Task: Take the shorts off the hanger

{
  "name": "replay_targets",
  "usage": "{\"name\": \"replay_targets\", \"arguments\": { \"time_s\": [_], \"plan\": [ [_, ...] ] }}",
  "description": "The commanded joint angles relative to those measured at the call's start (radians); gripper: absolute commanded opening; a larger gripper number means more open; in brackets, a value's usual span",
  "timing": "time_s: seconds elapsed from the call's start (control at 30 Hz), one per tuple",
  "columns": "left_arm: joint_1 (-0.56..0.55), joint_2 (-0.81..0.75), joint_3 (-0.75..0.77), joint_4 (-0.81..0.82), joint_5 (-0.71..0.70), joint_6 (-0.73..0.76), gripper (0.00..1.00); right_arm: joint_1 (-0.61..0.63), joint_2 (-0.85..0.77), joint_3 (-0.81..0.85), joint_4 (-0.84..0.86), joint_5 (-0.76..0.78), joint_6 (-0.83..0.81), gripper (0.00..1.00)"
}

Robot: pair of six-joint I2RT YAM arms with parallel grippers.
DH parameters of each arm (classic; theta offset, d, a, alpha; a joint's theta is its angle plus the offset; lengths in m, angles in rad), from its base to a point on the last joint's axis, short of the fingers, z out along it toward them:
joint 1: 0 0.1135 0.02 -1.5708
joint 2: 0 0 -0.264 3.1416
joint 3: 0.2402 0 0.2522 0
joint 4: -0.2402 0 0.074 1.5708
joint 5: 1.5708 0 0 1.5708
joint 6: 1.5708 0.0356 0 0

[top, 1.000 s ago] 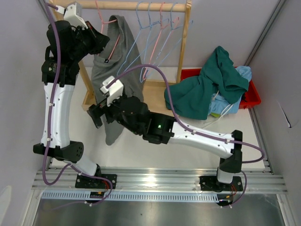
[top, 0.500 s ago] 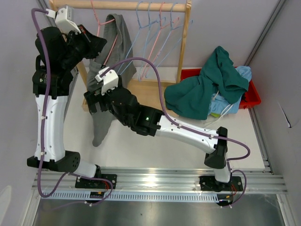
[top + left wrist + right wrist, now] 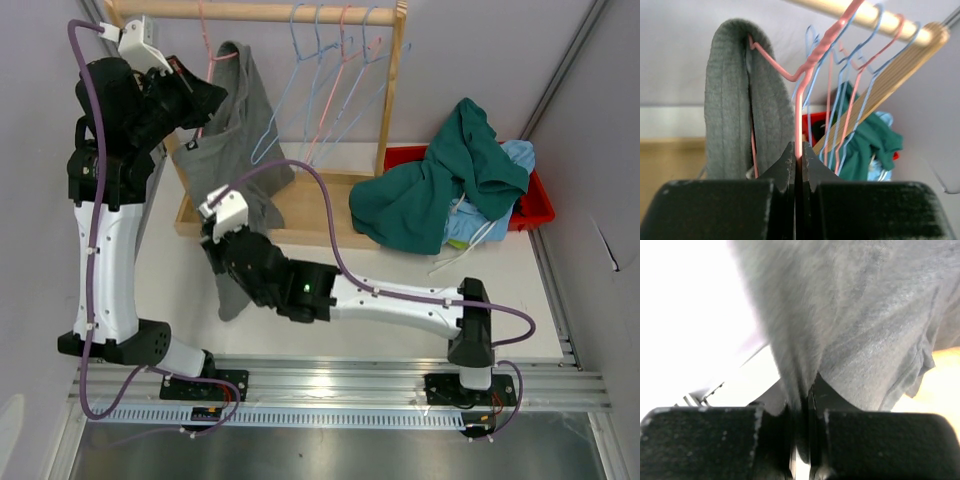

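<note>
Grey shorts (image 3: pixel 243 130) hang by the waistband over a pink wire hanger (image 3: pixel 213 52) at the left end of the wooden rack. My left gripper (image 3: pixel 203 100) is shut on the pink hanger (image 3: pixel 800 112) just below its twisted neck, with the grey shorts (image 3: pixel 727 105) draped to the left of the fingers. My right gripper (image 3: pixel 216 252) is lower down and shut on a fold of one leg of the grey shorts (image 3: pixel 870 315); the cloth runs down between the right gripper's (image 3: pixel 802 396) fingers. The leg's end (image 3: pixel 233 297) hangs below the arm.
Several empty blue and pink hangers (image 3: pixel 330 70) hang on the rack beside its right post (image 3: pixel 392 95). A red bin (image 3: pixel 535 205) at the right holds dark teal shorts (image 3: pixel 435 195) and light blue shorts (image 3: pixel 480 228). Grey walls stand close on both sides.
My right gripper has shut on the grey shorts' leg and moved down toward the near edge, drawing the cloth with it. The left arm shifted left with the hanger.
</note>
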Motion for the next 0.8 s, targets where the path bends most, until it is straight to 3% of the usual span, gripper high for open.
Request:
{"name": "replay_targets", "arguments": {
  "time_s": [0.0, 0.13, 0.4, 0.57, 0.77],
  "plan": [
    [-0.002, 0.032, 0.112, 0.139, -0.095, 0.066, 0.0, 0.131, -0.108, -0.157, -0.013, 0.062, 0.07, 0.0],
    [0.021, 0.072, 0.16, 0.13, -0.169, 0.109, 0.0, 0.226, -0.168, -0.34, -0.006, 0.107, 0.155, 0.0],
    [0.053, 0.121, 0.21, 0.147, -0.23, 0.164, 0.0, 0.252, -0.179, -0.432, -0.027, 0.11, 0.226, 0.0],
    [0.148, 0.179, 0.305, 0.13, -0.172, 0.106, 0.0, 0.276, -0.176, -0.506, -0.006, 0.135, 0.279, 0.0],
    [0.148, 0.107, 0.2, 0.111, -0.101, 0.081, 0.0, 0.228, -0.163, -0.495, 0.03, 0.13, 0.244, 0.0]
  ]
}}
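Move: The grey shorts' upper part, still looped over the held pink hanger's far arm, lies about 9 cm ahead of the left hand, 3 to its right and 4 lower. From that hand the empty hangers are some 23 cm right, 6 ahead and 3 lower, and the wooden base is about 8 ahead, 10 right and 50 below. From the right hand, already gripping the shorts lower down, the pink hanger is about 20 cm ahead, 5 right and 13 above. The right hand keeps its pinch on the grey shorts and hauls them away from the pink hanger, first back and to the right, then mostly down, about 13 cm lower and 7 cm back in all. Still gripping the pink hanger, the left hand sinks about 5 cm while its fingers tip down some 15 degrees, then swings left, away from the shorts, with a little forward travel and a slight counter-clockwise turn, so the two hands draw cloth and hanger apart. ##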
